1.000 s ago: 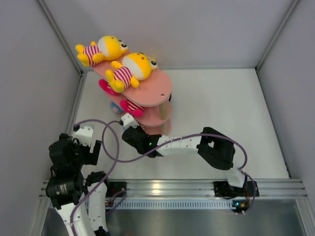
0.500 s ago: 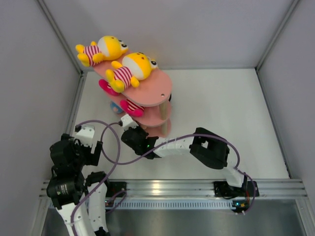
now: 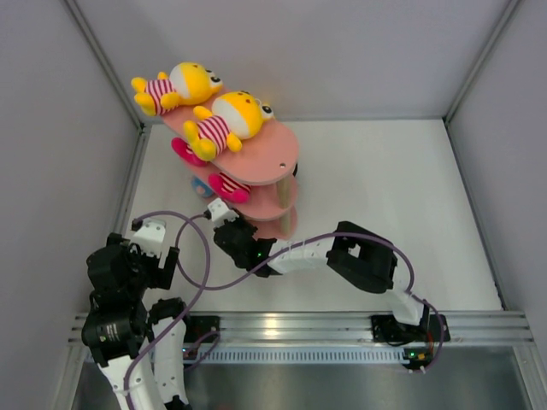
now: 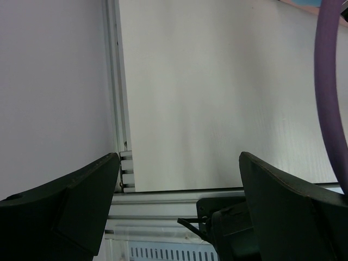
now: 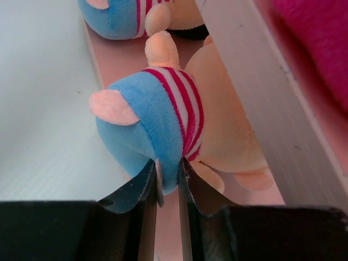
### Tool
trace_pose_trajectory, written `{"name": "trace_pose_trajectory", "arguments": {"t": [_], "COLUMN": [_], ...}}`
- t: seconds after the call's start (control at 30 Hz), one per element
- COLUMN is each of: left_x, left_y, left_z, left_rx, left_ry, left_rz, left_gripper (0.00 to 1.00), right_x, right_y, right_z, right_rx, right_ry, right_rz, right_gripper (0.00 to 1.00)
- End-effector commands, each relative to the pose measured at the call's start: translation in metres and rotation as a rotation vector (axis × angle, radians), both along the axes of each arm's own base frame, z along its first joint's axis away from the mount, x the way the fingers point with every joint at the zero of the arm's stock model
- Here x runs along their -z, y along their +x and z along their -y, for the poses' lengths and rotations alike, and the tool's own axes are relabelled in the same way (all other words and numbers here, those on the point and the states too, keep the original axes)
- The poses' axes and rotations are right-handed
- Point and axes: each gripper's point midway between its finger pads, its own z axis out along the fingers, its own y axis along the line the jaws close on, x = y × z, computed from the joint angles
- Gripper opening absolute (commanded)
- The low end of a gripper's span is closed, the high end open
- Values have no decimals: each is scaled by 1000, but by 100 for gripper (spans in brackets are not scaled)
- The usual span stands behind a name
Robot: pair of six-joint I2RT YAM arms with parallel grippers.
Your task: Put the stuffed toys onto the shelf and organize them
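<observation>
The pink three-tier shelf stands at the back left. Two yellow stuffed toys lie on its top board, and magenta toys show on the middle board. My right gripper reaches in at the lowest board, shut on the blue bottom of a beige-headed, striped-shirted toy lying there. A second striped-shirted toy lies just beyond it. In the top view that right gripper is at the shelf's near-left foot. My left gripper is open and holds nothing, at the near-left corner.
The pale edge of the shelf's middle board runs right beside the held toy. A purple cable loops between the two arms. Grey walls close in on the left, back and right, and an aluminium rail runs along the near edge.
My right arm has drawn its elbow leftward and pushed its gripper a little closer to the shelf's foot. The left arm has hardly moved.
</observation>
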Motion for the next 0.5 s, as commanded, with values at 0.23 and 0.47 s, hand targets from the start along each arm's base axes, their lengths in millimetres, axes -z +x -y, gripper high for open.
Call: {"name": "trace_pose_trajectory", "arguments": {"t": [0.23,0.47], "left_x": [-7,-8], "left_y": [5,6], "left_z": [-1,1], "left_rx": [9,19], "left_ry": [17,12], "left_rz": [47,50], "left_gripper": [97,97], "right_x": [-15,-60], "right_y": [4,-20], "right_z": [-4,-8], "right_rx": [-43,-128], "right_ry": [47,125], "right_rz": [40,111], "right_gripper": [32,54]}}
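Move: The blue-clad toy, lying on the bottom shelf with its body at the right fingertips, has its middle about 5 cm ahead, 1 cm left and 1 cm below. The other blue toy lies on the same shelf some 12 cm ahead and 7 cm left; the pink toy on the shelf above is roughly 9 cm ahead, 2 cm right and 11 cm up. From the left hand, the blue-clad toy is about 20 cm ahead, 20 cm right and 15 cm lower. The right fingers open to about half, releasing the blue-clad toy, then back off 2 cm while sinking slightly. ##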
